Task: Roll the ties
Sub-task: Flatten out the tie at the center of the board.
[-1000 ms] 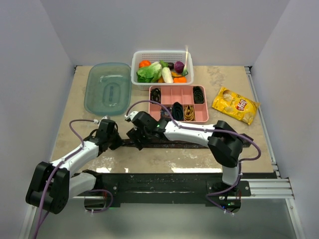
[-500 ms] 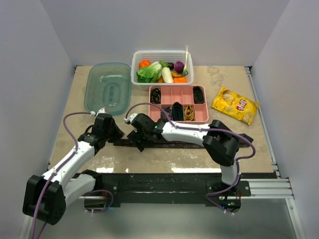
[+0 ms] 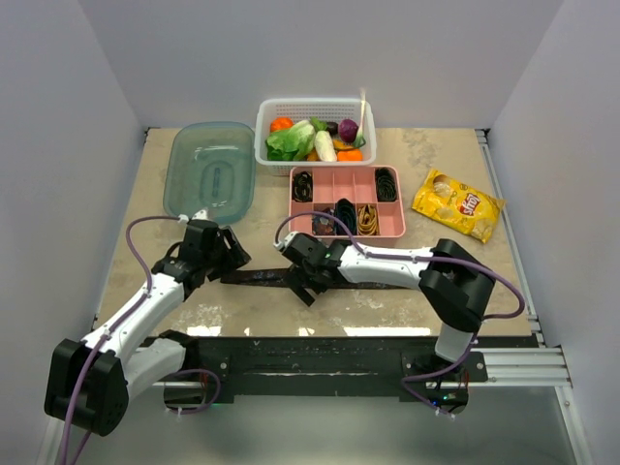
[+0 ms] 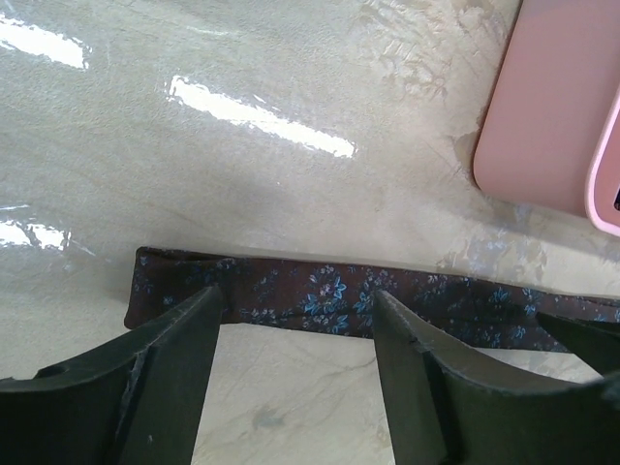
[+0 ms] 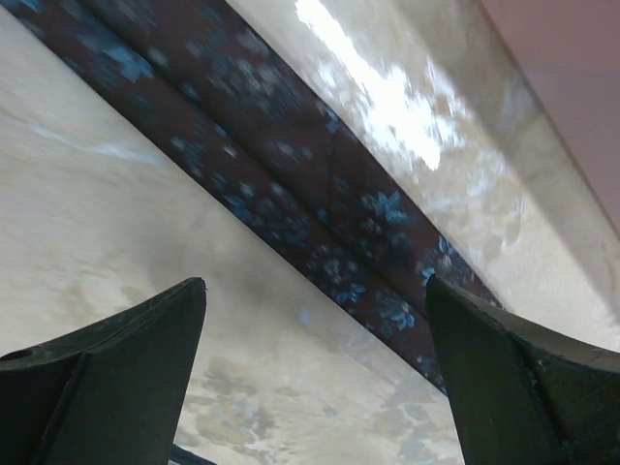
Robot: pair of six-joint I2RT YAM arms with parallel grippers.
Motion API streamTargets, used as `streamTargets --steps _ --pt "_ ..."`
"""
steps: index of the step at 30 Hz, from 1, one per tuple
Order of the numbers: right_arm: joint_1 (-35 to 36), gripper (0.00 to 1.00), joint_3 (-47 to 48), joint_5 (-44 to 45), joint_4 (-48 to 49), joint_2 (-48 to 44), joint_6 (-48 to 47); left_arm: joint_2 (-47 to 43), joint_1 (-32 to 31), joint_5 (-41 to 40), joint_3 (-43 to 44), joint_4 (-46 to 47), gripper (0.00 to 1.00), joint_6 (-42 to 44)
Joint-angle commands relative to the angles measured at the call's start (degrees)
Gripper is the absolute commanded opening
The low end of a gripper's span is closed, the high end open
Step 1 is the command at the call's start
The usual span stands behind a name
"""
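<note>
A dark maroon tie with small blue flowers lies flat across the table's middle, running left to right. In the left wrist view the tie's blunt left end lies just past the fingertips. My left gripper is open and empty over that end; it also shows in its own view. My right gripper is open and empty over the tie's middle. In the right wrist view the tie runs diagonally between the spread fingers. Rolled black and gold ties sit in the pink tray.
A white basket of toy vegetables stands at the back. A clear teal lid lies at the back left. A yellow chip bag lies at the right. The pink tray's corner shows in the left wrist view.
My right gripper has moved right along the tie, from its left end toward its middle. My left gripper has moved up and right to the tie's left end.
</note>
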Motion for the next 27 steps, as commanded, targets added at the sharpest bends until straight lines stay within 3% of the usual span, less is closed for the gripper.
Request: streamTargets --steps 1,17,18,20,21,24,26,27 --pt "-3.58 0.98 -2.99 -1.64 -0.10 -2.86 -0.55 -0.56 0.47 0.03 2.85 -0.03 0.69 1.57" --pt "-7.18 0.86 -6.07 -7.01 2.45 -2.15 -3.28 -0.83 0.82 -0.42 3.30 -1.35 0.68 2.19" --pt "-7.27 0.81 -5.99 -7.27 2.36 -2.41 -3.45 -0.83 0.82 -0.41 3.29 -1.35 0.68 2.27" --pt "-7.45 0.56 -5.90 -7.36 2.36 -2.94 -3.54 -0.74 0.82 -0.50 3.21 -1.44 0.68 2.36" --pt "-7.45 0.49 -5.90 -7.27 2.01 -2.86 -3.63 -0.56 0.82 -0.59 3.21 -1.35 0.68 2.45" --pt "-7.45 0.44 -5.81 -6.92 1.66 -2.86 -3.36 -0.21 0.82 -0.59 3.21 -1.44 0.68 2.54" --pt "-7.45 0.36 -5.81 -6.66 1.31 -2.94 -3.19 -0.12 0.82 -0.59 3.12 -1.44 0.68 2.54" --pt "-7.45 0.26 -5.64 -6.66 1.13 -3.12 -3.28 -0.12 0.82 -0.68 3.12 -1.35 0.68 2.63"
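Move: The stretch of tie the right hand goes for, near the middle of the strip, lies some 3 cm to that hand's right, about 2 cm farther out and 2 cm below. The tie's left end is about 19 cm to the hand's left and 3 cm ahead; the pink box stands some 19 cm ahead and 10 cm right, its middle about level with the hand. From the left hand, that same stretch lies roughly 18 cm right, 4 cm back and 6 cm below. From just short of the tie with its fingers wide open, the right hand slides about 3 cm to the right and sinks some 2 cm, easing about 1 cm forward onto the strip, with most of that travel done early. It then stays low, tipping only about 5 degrees, and closes the fingers to less than half open, pinching the cloth between the fingertips. ##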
